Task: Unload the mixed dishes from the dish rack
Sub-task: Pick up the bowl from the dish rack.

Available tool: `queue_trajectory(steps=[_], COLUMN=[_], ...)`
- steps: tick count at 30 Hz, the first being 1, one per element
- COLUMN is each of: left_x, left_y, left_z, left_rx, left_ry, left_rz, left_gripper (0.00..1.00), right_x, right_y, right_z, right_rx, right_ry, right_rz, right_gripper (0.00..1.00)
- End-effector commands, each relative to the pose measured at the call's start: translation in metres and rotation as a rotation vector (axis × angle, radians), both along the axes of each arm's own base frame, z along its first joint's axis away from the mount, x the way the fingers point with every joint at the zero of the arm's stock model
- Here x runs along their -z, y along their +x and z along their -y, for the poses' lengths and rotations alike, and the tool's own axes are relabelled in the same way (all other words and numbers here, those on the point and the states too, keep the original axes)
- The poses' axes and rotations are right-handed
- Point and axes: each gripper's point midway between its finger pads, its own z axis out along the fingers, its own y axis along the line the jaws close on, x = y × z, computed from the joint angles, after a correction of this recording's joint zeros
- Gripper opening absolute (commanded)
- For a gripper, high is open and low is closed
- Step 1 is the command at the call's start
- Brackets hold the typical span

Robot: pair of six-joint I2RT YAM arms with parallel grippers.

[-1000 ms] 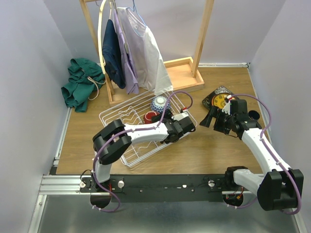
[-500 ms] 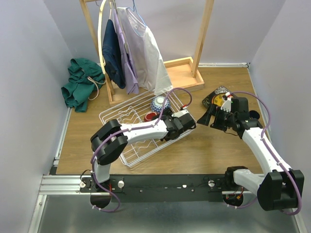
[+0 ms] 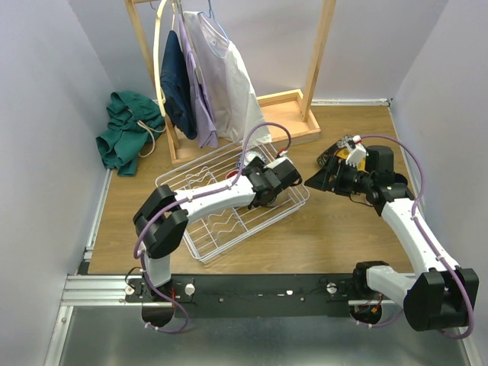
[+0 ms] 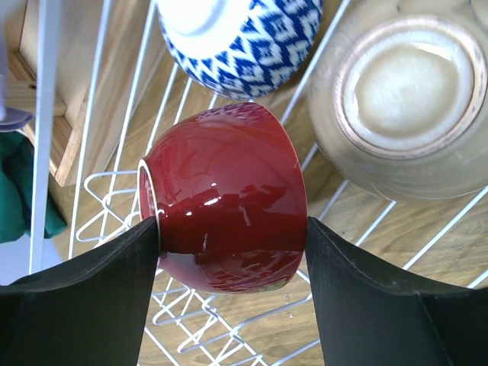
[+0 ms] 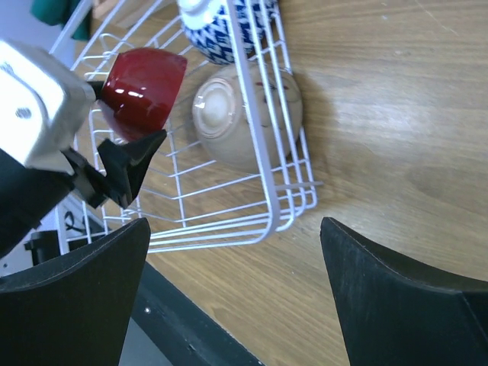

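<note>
The white wire dish rack (image 3: 183,185) sits mid-table. My left gripper (image 3: 242,180) reaches into its far right part and is shut on a red bowl (image 4: 225,206), held on its side between both fingers just above the wires. A blue-white bowl (image 4: 244,38) and an upturned tan bowl (image 4: 404,99) lie in the rack beside it. My right gripper (image 3: 319,179) is open and empty, to the right of the rack, over bare table. Dark and yellow plates (image 3: 341,155) lie stacked behind it. The right wrist view shows the rack (image 5: 259,168), the red bowl (image 5: 145,88) and the tan bowl (image 5: 236,114).
A wooden clothes stand (image 3: 286,114) with hanging shirts stands behind the rack. A green garment (image 3: 126,137) lies at the far left. A black rail (image 3: 267,286) runs along the near table edge. Purple walls close in on both sides.
My left gripper has lifted the red bowl a little. My right gripper has drifted a little away from me and turned toward the rack.
</note>
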Motion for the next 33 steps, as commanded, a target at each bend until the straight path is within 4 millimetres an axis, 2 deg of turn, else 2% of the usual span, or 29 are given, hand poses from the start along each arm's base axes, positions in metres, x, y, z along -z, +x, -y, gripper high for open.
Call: queue_trajectory(steps=[1, 11, 17, 19, 24, 33], left_x=[-0.045, -0.061, -0.082, -0.092, -0.112, -0.133], left_y=[0.014, 0.026, 0.030, 0.030, 0.030, 0.020], left_z=[-0.002, -0.013, -0.016, -0.013, -0.013, -0.006], left_rx=[-0.040, -0.110, -0.160, -0.159, -0.185, -0.192], left_ry=[-0.129, -0.306, -0.496, -0.569, -0.724, -0.963], left_rz=[0.048, -0.010, -0.039, -0.041, -0.036, -0.050], left_gripper=[0.23, 0.19, 0.17, 0.16, 0.15, 0.14], right_x=[-0.032, -0.043, -0.047, -0.050, -0.044, -0.045], right_y=[0.006, 0.005, 0.006, 0.009, 0.016, 0.030], right_z=[-0.015, -0.032, -0.049, -0.055, -0.071, -0.101], right_rx=[-0.077, -0.149, -0.204, -0.219, -0.239, -0.294], right_ry=[0.075, 0.190, 0.275, 0.288, 0.308, 0.368], right_rz=[0.106, 0.130, 0.131, 0.157, 0.146, 0.159], right_gripper=[1.00, 1.00, 1.00, 1.00, 1.00, 1.00])
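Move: The left gripper already holds the red bowl, low over the rack. The waiting right gripper is about 19 cm to its right, 1 cm back and some 5 cm higher. From the left hand, the blue-and-white bowl stands about 6 cm ahead, 4 cm right and 8 cm below, and the beige bowl 2 cm back, 9 cm right and 8 cm below. From the right hand, the red bowl lies some 19 cm left, 1 cm ahead and 5 cm lower. Bring the left gripper up about 10 cm, keeping its pinch on the red bowl, clear above the rack and its neighbours. Roll the wrist some 40 degrees so the hand's left side dips, with a slight counter-clockwise turn. Meanwhile send the open right gripper up a little and then mainly left, towards the red bowl, rolling its left side up. ##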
